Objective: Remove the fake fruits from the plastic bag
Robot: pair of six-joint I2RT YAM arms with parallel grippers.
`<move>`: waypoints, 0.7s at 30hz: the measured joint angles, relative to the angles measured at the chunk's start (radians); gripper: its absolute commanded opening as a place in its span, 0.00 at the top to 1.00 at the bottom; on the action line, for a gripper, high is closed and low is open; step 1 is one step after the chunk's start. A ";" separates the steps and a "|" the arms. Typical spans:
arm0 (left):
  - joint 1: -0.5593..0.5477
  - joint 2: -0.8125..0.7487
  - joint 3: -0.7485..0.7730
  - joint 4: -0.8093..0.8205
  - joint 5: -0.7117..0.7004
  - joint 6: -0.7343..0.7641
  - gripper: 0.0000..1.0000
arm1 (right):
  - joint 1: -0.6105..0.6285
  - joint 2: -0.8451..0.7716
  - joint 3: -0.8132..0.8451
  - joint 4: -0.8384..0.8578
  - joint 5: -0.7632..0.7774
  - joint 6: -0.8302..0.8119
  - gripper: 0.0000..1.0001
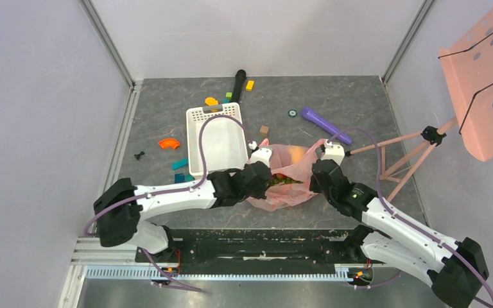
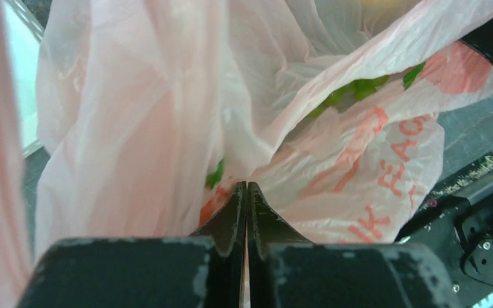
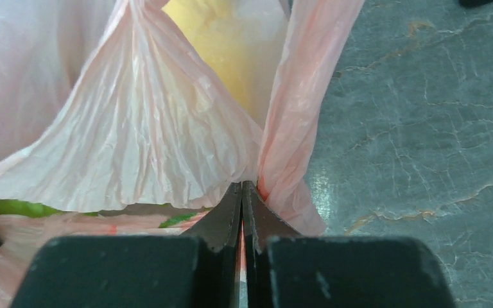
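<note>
The pink translucent plastic bag (image 1: 290, 168) lies on the grey floor between my two wrists, right of the white basket. My left gripper (image 1: 271, 178) is shut on a fold of the bag (image 2: 334, 160) at its left side, jaws pressed together with film pinched in them (image 2: 246, 186). My right gripper (image 1: 315, 174) is shut on the bag's (image 3: 147, 141) right edge (image 3: 242, 185). The fake fruits show through the film and the bag's open mouth: green leaves (image 2: 359, 88), a red-and-green patch (image 2: 213, 192), a yellow fruit (image 3: 218, 38) and more green (image 3: 19, 207).
A white perforated basket (image 1: 196, 138) stands left of the bag. Behind lie a purple cylinder (image 1: 324, 124), a black cylinder (image 1: 238, 83), an orange arch (image 1: 169, 144) and several small blocks. A pink perforated stand (image 1: 488, 83) on tripod legs (image 1: 404, 160) fills the right side.
</note>
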 measured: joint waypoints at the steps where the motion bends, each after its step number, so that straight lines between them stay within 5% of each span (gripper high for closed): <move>1: -0.001 -0.025 -0.021 0.009 0.002 -0.006 0.98 | 0.000 0.000 -0.003 -0.006 0.006 0.004 1.00; 5: -0.006 -0.094 -0.093 0.033 0.004 -0.020 0.98 | -0.004 -0.018 -0.007 -0.005 -0.004 -0.016 1.00; 13: -0.007 -0.103 -0.108 0.050 0.005 -0.019 0.98 | 0.005 -0.126 0.015 0.100 -0.265 -0.156 1.00; 21: -0.007 -0.093 -0.101 0.053 0.006 -0.019 0.98 | 0.205 -0.069 0.054 0.178 -0.319 -0.160 1.00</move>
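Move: The right hand, fingertips shut at the bag's right-hand handle, has the middle of the near rim about 10 cm to its left, roughly level front to back and some 3 cm below. Green grapes lie just beyond that rim, 2 cm farther out and about 3 cm lower; the yellow fruit is roughly 10 cm ahead of the right hand and 6 cm to its left. From the left hand, that rim spot is 5 cm right, 2 cm ahead. The right hand comes away from the bag's right handle with its fingers still shut, lifts, then sweeps left across the near side of the bag towards the left hand, about 11 cm left and 7 cm up, drawing back some 4 cm late on and swinging about 30 degrees counter-clockwise. The left hand keeps its pinch on the bag, easing just over a centimetre left and back, then holding still. ##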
